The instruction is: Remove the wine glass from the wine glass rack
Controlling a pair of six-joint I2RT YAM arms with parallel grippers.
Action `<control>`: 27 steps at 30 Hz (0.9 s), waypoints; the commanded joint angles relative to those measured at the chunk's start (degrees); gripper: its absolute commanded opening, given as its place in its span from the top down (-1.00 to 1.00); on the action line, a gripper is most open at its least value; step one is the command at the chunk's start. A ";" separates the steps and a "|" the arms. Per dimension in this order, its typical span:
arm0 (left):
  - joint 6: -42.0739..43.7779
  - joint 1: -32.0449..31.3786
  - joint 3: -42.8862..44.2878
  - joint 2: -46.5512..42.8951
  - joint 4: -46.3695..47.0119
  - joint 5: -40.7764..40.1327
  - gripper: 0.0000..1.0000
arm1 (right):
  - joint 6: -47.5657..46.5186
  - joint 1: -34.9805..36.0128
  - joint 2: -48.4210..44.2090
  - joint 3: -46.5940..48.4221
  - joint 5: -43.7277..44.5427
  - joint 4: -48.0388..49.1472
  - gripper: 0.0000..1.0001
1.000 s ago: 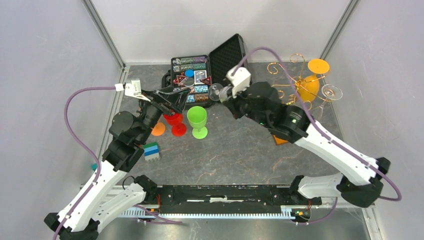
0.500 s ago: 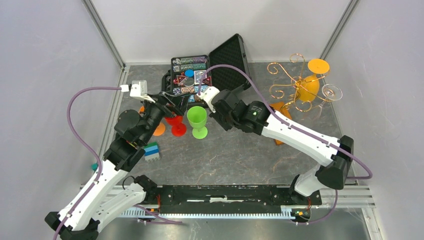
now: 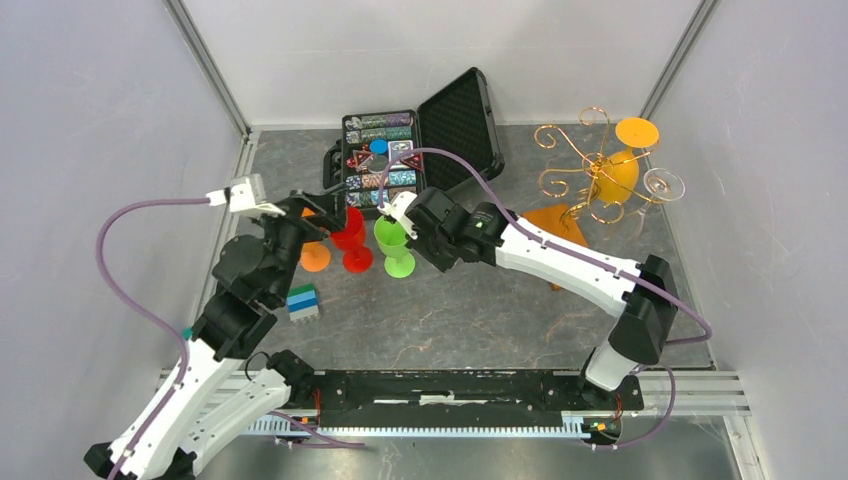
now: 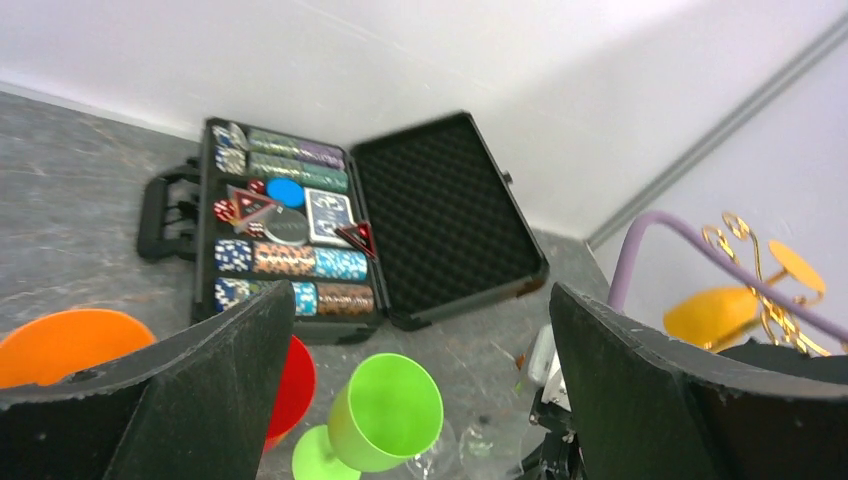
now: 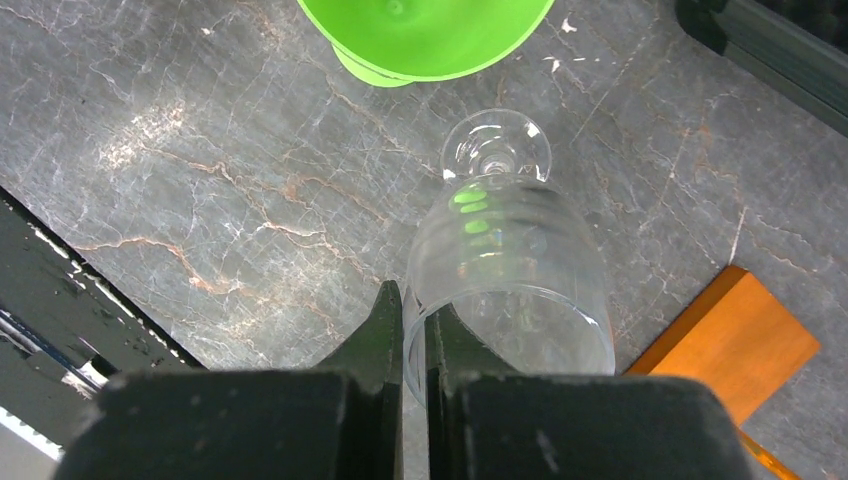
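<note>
My right gripper (image 5: pixel 414 303) is shut on the rim of a clear wine glass (image 5: pixel 505 260), one finger inside the bowl and one outside. The glass hangs upright, its foot low over the table beside the green goblet (image 5: pixel 425 35). From above, the right gripper (image 3: pixel 408 238) hides the glass. The wine glass rack (image 3: pixel 590 170), gold wire on an orange-brown base (image 3: pixel 560 220), stands at the back right. An orange glass (image 3: pixel 617 172) and a clear glass (image 3: pixel 663 184) hang on it. My left gripper (image 3: pixel 322 205) is open above the red goblet (image 3: pixel 349 238).
An open black case (image 3: pixel 415 150) of poker chips lies at the back centre. An orange goblet (image 3: pixel 316 258) and a blue-green block (image 3: pixel 302 302) sit at the left. In the left wrist view the open left gripper (image 4: pixel 420 300) frames the green goblet (image 4: pixel 385 410) and the clear glass (image 4: pixel 465 450).
My right arm has carried the clear glass down to beside the green goblet. My left arm has drawn back a little to the left.
</note>
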 commanded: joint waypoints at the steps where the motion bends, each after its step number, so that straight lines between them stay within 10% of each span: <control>1: 1.83 -0.07 -1.02 -3.51 0.03 -10.10 -1.00 | -2.37 -1.29 1.01 1.85 -2.32 1.91 0.97; 27: 2.81 -0.08 -1.48 -3.53 1.45 -10.66 -1.00 | -6.62 -5.39 6.71 15.10 -7.02 -2.08 0.15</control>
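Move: The clear wine glass hangs from the right fingers by its rim, its foot just off the table; its standing spot is about 4 cm ahead of that hand, 1 cm right and 17 cm below. The green goblet stands roughly 9 cm left and 1 cm ahead, the red one some 18 cm left and 2 cm ahead, the chip case about 25 cm ahead and 13 cm left. From the left hand, that spot is about 20 cm right, 2 cm ahead, far below. Down about 2 cm, then easing forward, the right hand sets the held clear glass on the table beside the green goblet, opens to under half and lets go of the rim. It carries on forward, about 4 cm in all, then rises some 3.5 cm clear. The empty, open left hand shifts about 4 cm left, turning roughly 10 degrees counter-clockwise. ##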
